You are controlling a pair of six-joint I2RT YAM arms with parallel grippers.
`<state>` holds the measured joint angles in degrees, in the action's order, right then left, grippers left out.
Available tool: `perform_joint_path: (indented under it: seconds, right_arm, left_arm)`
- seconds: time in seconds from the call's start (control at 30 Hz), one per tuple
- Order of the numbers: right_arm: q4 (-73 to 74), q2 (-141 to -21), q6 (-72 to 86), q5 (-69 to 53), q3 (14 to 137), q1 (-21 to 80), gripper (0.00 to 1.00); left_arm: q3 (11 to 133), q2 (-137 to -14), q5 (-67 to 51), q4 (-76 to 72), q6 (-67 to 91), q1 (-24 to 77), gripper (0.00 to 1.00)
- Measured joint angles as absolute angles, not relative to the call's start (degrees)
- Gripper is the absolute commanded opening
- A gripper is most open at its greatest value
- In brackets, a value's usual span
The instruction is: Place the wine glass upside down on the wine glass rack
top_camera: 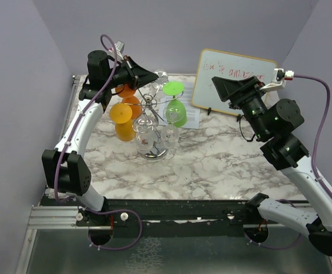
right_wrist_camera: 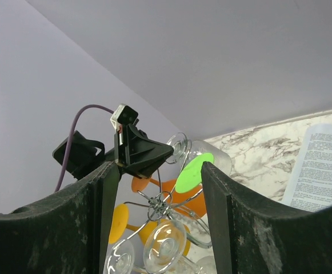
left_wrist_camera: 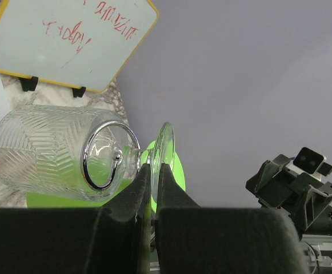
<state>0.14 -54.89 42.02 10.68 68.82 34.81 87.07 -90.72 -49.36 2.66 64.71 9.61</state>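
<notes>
The clear ribbed wine glass hangs upside down, and my left gripper is shut on the rim of its round foot. A chrome loop arm of the wine glass rack crosses in front of the glass near its stem. From above, the left gripper holds the glass at the rack's far top side. My right gripper hovers open, apart to the right, by the whiteboard. Its open fingers frame the rack's hub from a distance.
A green glass, two orange glasses and clear glasses hang upside down on the rack. The rack's disc base stands on the marble table. A whiteboard leans at the back right, with a printed sheet beside it.
</notes>
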Motion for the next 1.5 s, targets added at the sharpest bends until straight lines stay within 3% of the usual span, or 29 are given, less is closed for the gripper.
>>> perform_joint_path:
  seconds: [0.93,1.2,1.5]
  right_arm:
    - [0.1,-53.8,42.0,10.9,68.5,34.8,0.64]
    - [0.1,-53.8,42.1,10.9,68.0,34.8,0.63]
    - [0.1,-53.6,42.1,10.9,67.9,34.8,0.63]
  left_arm:
    - [90.6,-91.2,-38.5,11.0,61.7,9.0,0.0]
    - [91.1,-90.7,-37.6,14.0,59.5,8.6,0.11]
    - [91.3,-90.1,-36.4,15.4,58.6,8.3,0.34]
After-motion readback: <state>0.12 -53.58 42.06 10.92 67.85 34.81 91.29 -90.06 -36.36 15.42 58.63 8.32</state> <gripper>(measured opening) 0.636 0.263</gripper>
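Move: The left hand pinches the foot of the upturned clear wine glass; the rack's free far hook lies about 3 cm ahead, 1 cm left and 3 cm below. The rack's centre is some 7 cm back, 4 cm left and 6 cm lower; the hanging green glass is 4 cm back, 6 cm right and 9 cm lower. From the idle right hand the hook is about 10 cm ahead, 23 cm left and 10 cm below. The left hand eases the clear glass some 4 cm forward and left into the far hook, then opens. ##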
